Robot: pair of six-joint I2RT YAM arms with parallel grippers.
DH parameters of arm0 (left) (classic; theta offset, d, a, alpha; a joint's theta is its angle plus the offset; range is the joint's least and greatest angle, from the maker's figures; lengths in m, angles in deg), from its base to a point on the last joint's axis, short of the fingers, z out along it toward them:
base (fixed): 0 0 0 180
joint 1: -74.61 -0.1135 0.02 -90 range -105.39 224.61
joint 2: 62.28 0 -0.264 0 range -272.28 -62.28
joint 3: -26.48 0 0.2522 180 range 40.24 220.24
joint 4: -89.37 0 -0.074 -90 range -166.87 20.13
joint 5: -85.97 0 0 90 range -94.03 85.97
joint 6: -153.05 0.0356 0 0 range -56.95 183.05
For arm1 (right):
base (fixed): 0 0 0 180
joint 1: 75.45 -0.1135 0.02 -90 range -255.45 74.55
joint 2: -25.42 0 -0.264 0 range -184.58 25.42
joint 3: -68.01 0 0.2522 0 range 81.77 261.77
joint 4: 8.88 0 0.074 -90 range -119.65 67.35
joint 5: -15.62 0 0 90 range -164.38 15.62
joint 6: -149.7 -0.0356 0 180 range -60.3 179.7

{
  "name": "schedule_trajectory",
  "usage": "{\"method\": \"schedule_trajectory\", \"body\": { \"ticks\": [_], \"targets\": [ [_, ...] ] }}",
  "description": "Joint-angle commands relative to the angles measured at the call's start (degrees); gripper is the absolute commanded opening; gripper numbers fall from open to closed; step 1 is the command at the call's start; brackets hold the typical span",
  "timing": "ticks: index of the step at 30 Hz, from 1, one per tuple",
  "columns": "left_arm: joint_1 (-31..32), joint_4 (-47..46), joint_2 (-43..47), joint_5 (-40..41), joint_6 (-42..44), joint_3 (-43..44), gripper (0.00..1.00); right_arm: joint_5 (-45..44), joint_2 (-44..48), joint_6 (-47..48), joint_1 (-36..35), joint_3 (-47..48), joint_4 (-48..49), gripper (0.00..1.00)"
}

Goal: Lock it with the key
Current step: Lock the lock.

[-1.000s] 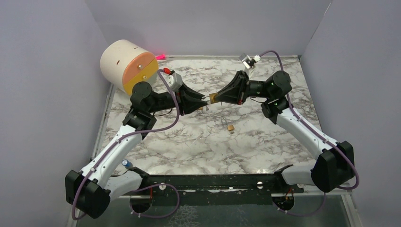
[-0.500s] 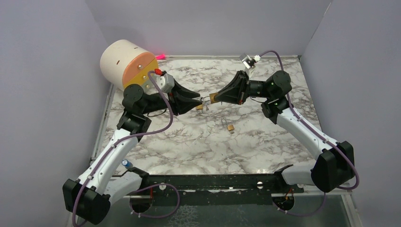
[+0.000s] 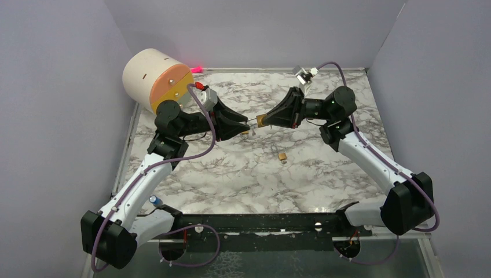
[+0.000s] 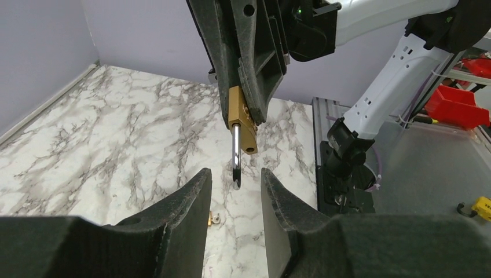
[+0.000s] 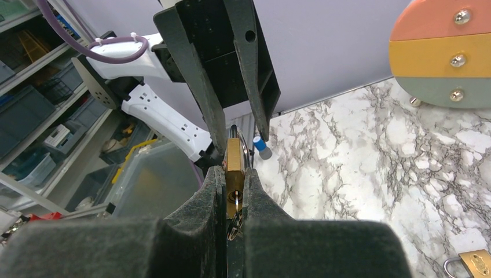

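My right gripper is shut on a brass padlock, which it holds above the table with the shackle pointing at the left arm. A key sits in the keyhole at the padlock's bottom, and its ring hangs between my right fingers. In the left wrist view the padlock body shows its steel shackle swung open. My left gripper is open, and the shackle's free end lies between its fingertips without touching either.
A second small padlock lies on the marble table in front of the grippers. A small brass piece lies below them. A big pink and yellow cylinder stands at the back left. Purple walls close three sides.
My left gripper drew back from the padlock, then came part of the way forward again with its jaws slightly wider. The right arm and padlock have not moved.
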Motion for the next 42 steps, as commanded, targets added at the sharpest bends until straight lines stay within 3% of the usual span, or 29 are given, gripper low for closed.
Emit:
{"method": "schedule_trajectory", "body": {
  "ticks": [1, 7, 10, 16, 31, 42],
  "targets": [
    [-0.2, -3.5, -0.2, -2.5, -1.6, 0.2, 0.37, 1.7, -0.9, -0.3, 0.0, 2.2, 1.3, 0.01],
    [-0.2, -4.9, -0.9, -4.7, -2.8, 0.6, 0.33, 1.5, -1.1, -0.4, 0.0, 2.3, 1.3, 0.01],
    [-0.2, -5.0, -1.4, -6.0, -3.1, 0.5, 0.19, 1.6, -0.9, -0.3, 0.0, 2.5, 1.1, 0.01],
    [-0.2, -5.0, -1.9, -7.9, -3.2, 0.3, 0.0, 1.5, -0.8, -0.2, 0.0, 2.9, 0.8, 0.01],
    [0.9, -5.4, -3.3, -15.0, -6.1, 1.6, 0.0, 1.7, -2.0, -5.6, 0.0, 2.0, 9.9, 0.01],
    [4.5, -19.7, -6.1, -13.8, -21.3, 2.9, 0.0, -3.3, 0.3, 5.6, -3.0, -0.3, 8.7, 0.01]
  ]
}}
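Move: The held lock's shackle pokes towards the left hand, between its parted fingertips, with its middle about 2 cm to the right, level and neither ahead nor back. The right hand grips the lock body; from it the shackle lies about 3 cm left, also level. Below on the marble, about 33 cm under the left hand, a table lock lies some 16 cm ahead and 1 cm left, and a second lock about 7 cm ahead and 13 cm right. The left fingertips come together at the bow end of the shackle, then the nearly shut fingers bear on it towards the lock body, while the right hand keeps its pinch on the body. With the fingers shut, the left hand eases back about 2.5 cm, edging right towards the end and turning clockwise some 10 degrees. The right hand drifts back with it, about 1.5 cm, turning slightly counter-clockwise. ##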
